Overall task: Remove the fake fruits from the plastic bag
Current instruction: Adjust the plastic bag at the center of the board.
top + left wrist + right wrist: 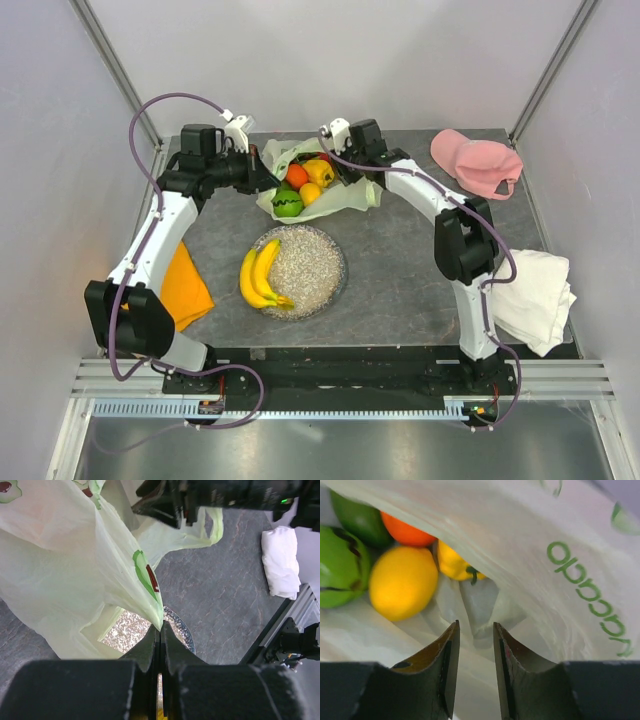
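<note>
The plastic bag (pixel 345 197) lies open at the back of the table with an orange (pixel 297 176), a green fruit (pixel 287 204) and two yellow fruits inside. My left gripper (pixel 161 625) is shut on a fold of the plastic bag (pixel 65 570), holding its left edge up. At the bag's right side, my right gripper (pixel 475 626) stands open inside the mouth, with crumpled bag film past its tips. Just beyond it lie a yellow fruit (pixel 402 582), a green fruit (pixel 340 565) and the orange (pixel 407 532). The banana bunch (pixel 258 275) rests on the speckled plate (pixel 320 270).
A pink cap (pixel 477 162) sits at the back right. A white folded cloth (pixel 535 297) lies at the right edge and an orange cloth (pixel 185 285) at the left, beside the left arm. The plate stands in front of the bag.
</note>
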Robot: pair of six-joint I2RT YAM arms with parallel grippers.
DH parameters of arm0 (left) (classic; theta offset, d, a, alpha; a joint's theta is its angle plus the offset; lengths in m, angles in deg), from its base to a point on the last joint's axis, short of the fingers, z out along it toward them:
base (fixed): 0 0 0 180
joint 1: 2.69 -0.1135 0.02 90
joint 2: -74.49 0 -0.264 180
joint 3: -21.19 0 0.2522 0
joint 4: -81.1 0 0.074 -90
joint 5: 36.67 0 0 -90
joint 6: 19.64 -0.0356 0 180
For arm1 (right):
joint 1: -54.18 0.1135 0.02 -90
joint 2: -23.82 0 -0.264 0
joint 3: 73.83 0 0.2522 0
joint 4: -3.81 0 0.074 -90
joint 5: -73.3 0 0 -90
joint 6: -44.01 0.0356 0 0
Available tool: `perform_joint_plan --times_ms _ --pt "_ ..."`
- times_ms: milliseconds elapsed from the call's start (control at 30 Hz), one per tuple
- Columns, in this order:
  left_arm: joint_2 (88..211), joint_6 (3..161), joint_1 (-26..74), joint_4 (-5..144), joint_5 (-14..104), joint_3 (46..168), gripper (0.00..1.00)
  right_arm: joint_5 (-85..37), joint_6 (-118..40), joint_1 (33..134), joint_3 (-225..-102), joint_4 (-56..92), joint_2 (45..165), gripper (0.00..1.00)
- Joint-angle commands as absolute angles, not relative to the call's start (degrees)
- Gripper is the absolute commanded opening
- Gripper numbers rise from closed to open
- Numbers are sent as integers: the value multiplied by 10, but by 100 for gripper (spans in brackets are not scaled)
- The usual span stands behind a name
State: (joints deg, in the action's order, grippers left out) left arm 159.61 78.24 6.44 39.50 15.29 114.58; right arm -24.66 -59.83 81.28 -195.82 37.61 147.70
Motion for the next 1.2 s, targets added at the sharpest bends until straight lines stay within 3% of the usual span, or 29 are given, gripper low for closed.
perform_joint_plan --times_ms 0,300,467,600,700,967,1167 --pt "1566 786 68 401 152 1143 2 -153 -632 807 -1905 391 1430 41" --pt "1524 761 89 396 108 1127 2 -124 -614 770 -1621 433 1169 40" --pt "1517 758 110 396 67 1133 2 -213 -601 772 -1576 456 1103 40" --pt "1523 767 119 396 79 1133 2 -334 -606 787 -1679 453 1150 45" --pt "1531 773 118 395 116 1134 2 -372 -613 812 -1753 448 1218 55" --pt "1546 769 101 382 127 1143 2 -365 -555 815 -1908 403 1417 64" --pt "1558 752 87 373 133 1148 2 -316 -492 815 -1982 352 1497 73"
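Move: Down in the open plastic bag, whose middle lies about 8 cm ahead of the right hand, 7 cm left and 10 cm lower, the yellow pepper is some 9 cm ahead and 6 cm left of that hand. The orange lies about 5 cm ahead and 8 cm left, the green melon 2 cm ahead and 13 cm left, both also 10 cm below. The left hand already pinches a bag corner; the bag's middle is roughly 16 cm ahead of it, 8 cm right and 22 cm below. Sweeping back and to the right by about 14 cm each way, the right hand first dips some 5 cm, then rises, turns round and comes forward, left and down into the bag's mouth by the pepper, its half-open fingers opening wider. The left hand keeps its pinch on the corner and draws it back, right and slightly up, about 5 cm back, then eases partly forward and left again. ##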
